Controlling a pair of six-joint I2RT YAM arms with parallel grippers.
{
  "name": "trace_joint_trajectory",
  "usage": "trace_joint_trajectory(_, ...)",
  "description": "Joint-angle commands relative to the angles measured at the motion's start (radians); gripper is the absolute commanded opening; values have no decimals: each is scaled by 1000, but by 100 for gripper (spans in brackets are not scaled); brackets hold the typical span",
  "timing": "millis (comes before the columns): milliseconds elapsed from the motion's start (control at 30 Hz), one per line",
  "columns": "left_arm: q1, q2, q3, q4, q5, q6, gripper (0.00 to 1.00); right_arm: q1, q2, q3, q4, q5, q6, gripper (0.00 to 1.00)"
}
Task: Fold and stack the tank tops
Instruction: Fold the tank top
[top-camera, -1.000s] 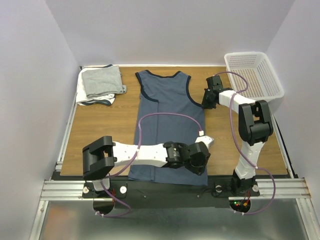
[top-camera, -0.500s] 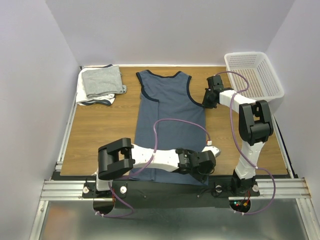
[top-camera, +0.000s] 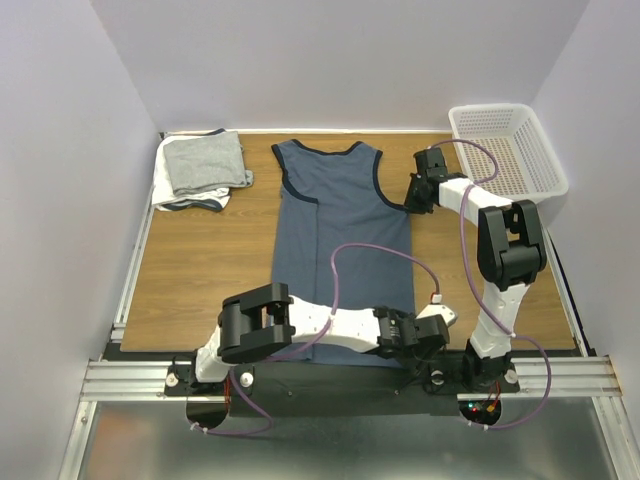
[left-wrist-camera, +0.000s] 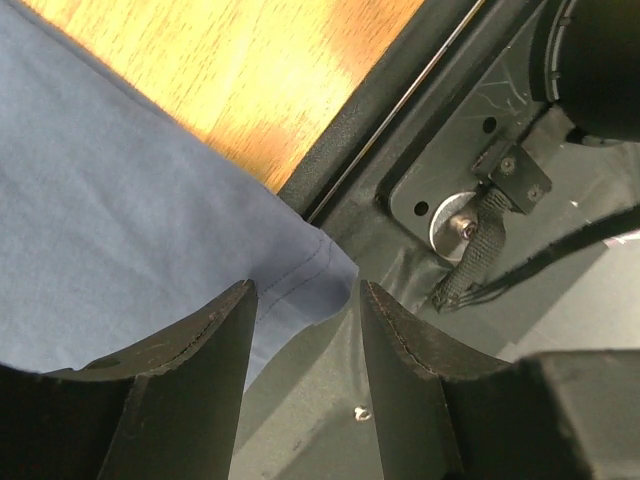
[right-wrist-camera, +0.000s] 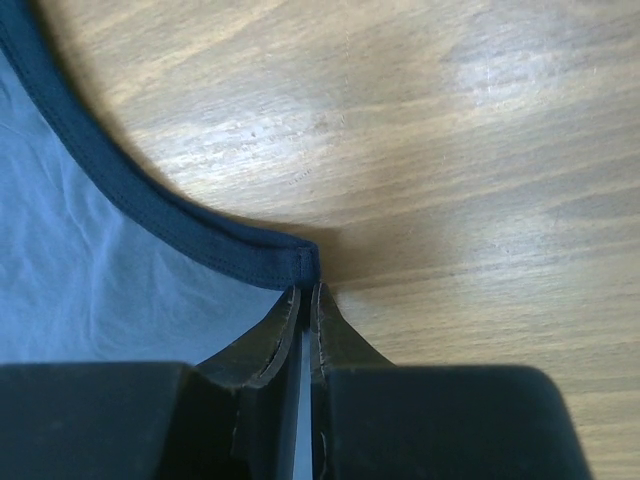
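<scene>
A slate-blue tank top (top-camera: 340, 230) with navy trim lies flat in the middle of the wooden table, neck away from me. My left gripper (top-camera: 432, 327) reaches across to its near right hem corner (left-wrist-camera: 322, 268) at the table's front edge. In the left wrist view the gripper (left-wrist-camera: 305, 290) is open, and the corner lies just ahead between the fingertips. My right gripper (top-camera: 411, 203) sits at the shirt's right armhole. In the right wrist view it (right-wrist-camera: 308, 292) is shut, pinching the blue cloth just under the navy trim (right-wrist-camera: 200, 235).
Folded grey and white tank tops (top-camera: 200, 170) are stacked at the back left corner. A white perforated basket (top-camera: 500, 108) stands at the back right. The black base rail (left-wrist-camera: 470, 150) runs just past the front edge of the table (top-camera: 200, 260).
My left arm has swung right and toward the front edge, carrying its gripper from over the hem to the shirt's near right corner. The right arm has stayed at the armhole.
</scene>
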Motion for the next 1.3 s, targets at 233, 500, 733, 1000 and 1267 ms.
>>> trace_joint_trajectory(233, -55, 79, 162, -130, -161, 16, 55, -11, 3, 37, 49, 8, -8, 6)
trace_joint_trajectory(500, -55, 83, 170, -150, -213, -5, 37, -11, 1, 37, 51, 2, -5, 6)
trace_joint_trajectory(733, -56, 57, 158, -142, -245, -14, 0, -11, -11, 42, 51, 11, -3, 4)
trace_joint_trajectory(1000, -53, -102, 15, -24, -241, -30, 0, -20, -43, 65, 48, 39, 24, 4)
trace_joint_trajectory(1267, -25, -254, -161, 63, -218, -99, 0, -20, -61, 111, 48, -47, 63, 2)
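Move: The tank top's near right hem corner sits practically between the left hand's open fingers, about 1 cm to the right and 2 cm below; the lower end of the folded-over strip's edge lies some 23 cm left. The right hand already grips the armhole corner, with that hem corner roughly 41 cm straight back and 3 cm below, and the white basket about 12 cm ahead, 25 cm to its right. Left dips 1.5 cm, pinches the hem corner and lifts about 6 cm; right, still gripping, rises forward 2 cm. ##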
